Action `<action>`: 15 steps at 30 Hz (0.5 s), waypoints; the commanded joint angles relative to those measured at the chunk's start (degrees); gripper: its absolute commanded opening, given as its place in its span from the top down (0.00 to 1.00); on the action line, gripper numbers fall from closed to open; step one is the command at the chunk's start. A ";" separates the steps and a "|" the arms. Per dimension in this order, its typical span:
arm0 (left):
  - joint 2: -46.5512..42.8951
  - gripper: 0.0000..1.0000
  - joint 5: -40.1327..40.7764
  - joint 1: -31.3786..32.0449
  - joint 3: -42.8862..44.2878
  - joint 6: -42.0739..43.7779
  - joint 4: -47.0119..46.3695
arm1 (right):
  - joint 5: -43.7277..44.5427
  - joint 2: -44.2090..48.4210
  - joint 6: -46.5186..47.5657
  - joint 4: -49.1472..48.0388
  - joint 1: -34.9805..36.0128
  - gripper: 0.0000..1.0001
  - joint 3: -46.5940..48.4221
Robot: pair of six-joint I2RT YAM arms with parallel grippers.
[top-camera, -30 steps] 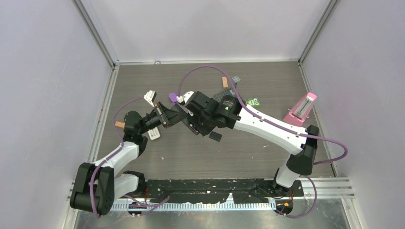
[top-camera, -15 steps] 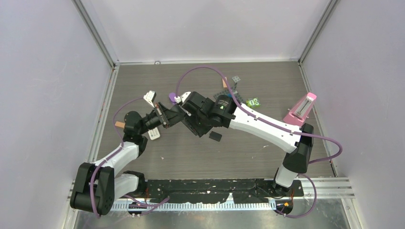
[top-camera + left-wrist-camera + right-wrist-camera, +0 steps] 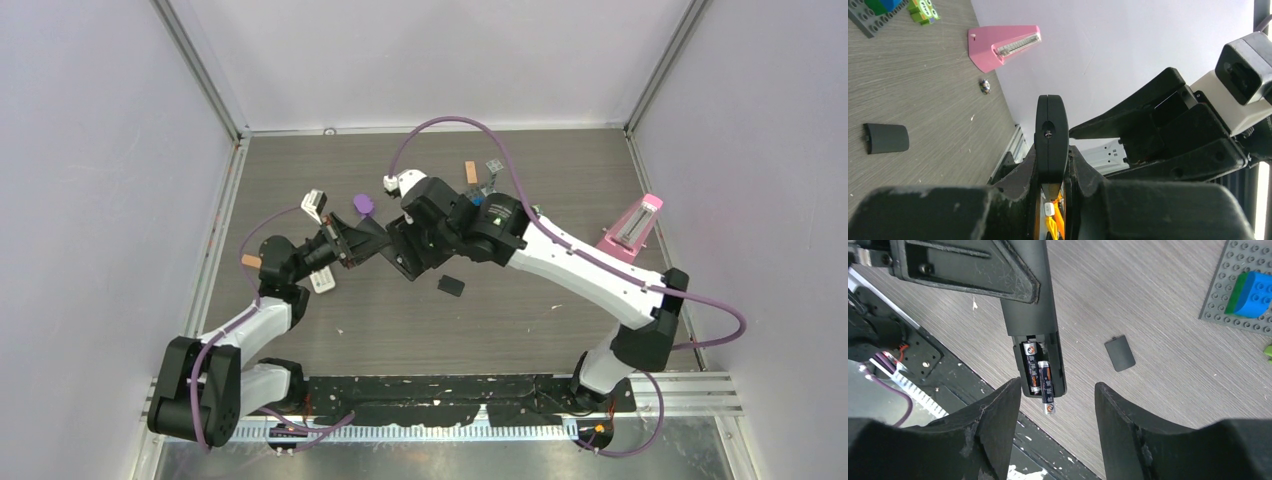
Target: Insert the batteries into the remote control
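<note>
The black remote control [image 3: 1031, 300] is held off the table, its back turned toward the right wrist camera. My left gripper [image 3: 1051, 167] is shut on its edges. The battery bay at its end stands uncovered. One dark battery [image 3: 1031, 365] lies seated in the bay. Beside it a second battery [image 3: 1046, 387] lies askew, its silvery end poking past the remote's end. My right gripper [image 3: 1058, 390] hangs open just over that end, fingers apart from the batteries and holding nothing. In the top view my right gripper [image 3: 407, 256] meets my left gripper [image 3: 357, 243] mid-table.
The loose battery cover [image 3: 1119, 353] lies on the table, also seen as the cover [image 3: 451, 285]. A grey brick plate [image 3: 1215, 300] with blue and green bricks, a pink metronome [image 3: 630, 228], an orange block [image 3: 470, 172] and a purple piece [image 3: 363, 204] lie around.
My right gripper has opened and let go of the second battery, leaving it partly in the bay. The right arm has risen a little. The left arm has held still.
</note>
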State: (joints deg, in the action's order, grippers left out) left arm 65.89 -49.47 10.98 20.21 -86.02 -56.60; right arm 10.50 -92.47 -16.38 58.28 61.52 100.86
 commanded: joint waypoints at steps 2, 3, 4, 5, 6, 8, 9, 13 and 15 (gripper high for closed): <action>-0.57 1.00 1.36 0.09 -0.30 -2.88 -5.70 | 2.00 7.11 -4.55 -5.31 -1.21 0.36 -1.81; -0.86 1.00 1.70 0.09 -0.34 -3.30 -5.69 | 2.29 7.91 -5.07 -5.91 -1.46 0.35 -2.38; -1.19 1.00 2.18 0.09 -0.41 -3.90 -5.70 | 2.44 9.43 -6.30 -7.33 -1.61 0.32 -3.84; -1.77 1.00 2.84 0.14 -0.54 -4.65 -5.94 | 2.89 10.39 -7.00 -8.37 -1.89 0.30 -4.89; -2.39 1.00 4.03 0.10 -0.80 -5.89 -6.30 | 3.00 12.40 -8.73 -10.93 -2.04 0.25 -7.52; -4.58 1.00 8.72 0.09 -2.29 -9.94 -7.56 | 2.34 16.35 -11.67 -16.01 -2.90 0.20 -12.58; -6.01 1.00 10.52 0.09 -2.65 -11.40 -6.99 | 0.93 17.67 -12.81 -17.99 -3.66 0.19 -14.27; -13.05 1.00 14.81 0.11 -2.15 -12.73 1.74 | -2.99 24.56 -20.02 -30.74 -4.75 0.14 -24.04; -17.03 1.00 16.73 0.12 -1.57 -13.01 6.17 | -4.48 26.82 -22.92 -37.32 -4.76 0.13 -29.18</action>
State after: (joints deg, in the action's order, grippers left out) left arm 55.46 -38.94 10.98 17.19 -96.27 -55.68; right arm 9.28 -69.71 -30.76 37.43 56.97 77.67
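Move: The half-loaded battery, lying loose over the black remote's open compartment with one end sticking out, is about 3 cm below the right hand and 1 cm back of it, neither left nor right. The battery cover lies on the table some 23 cm below that hand, level with it ahead and 6 cm to its right; the white remote is roughly 22 cm left, 1 cm ahead, at the same depth. From the left hand the battery is around 5 cm back, 6 cm right and 2 cm lower. Already clear of the battery, the right hand backs away from the compartment, up about 4 cm and to its right nearly as far, its fingers spreading wider while the wrist swings them up towards level. The left fingers keep their pinch on the black remote and carry it up about 4 cm and 2 cm left, late on, tipping its battery end up slightly. ##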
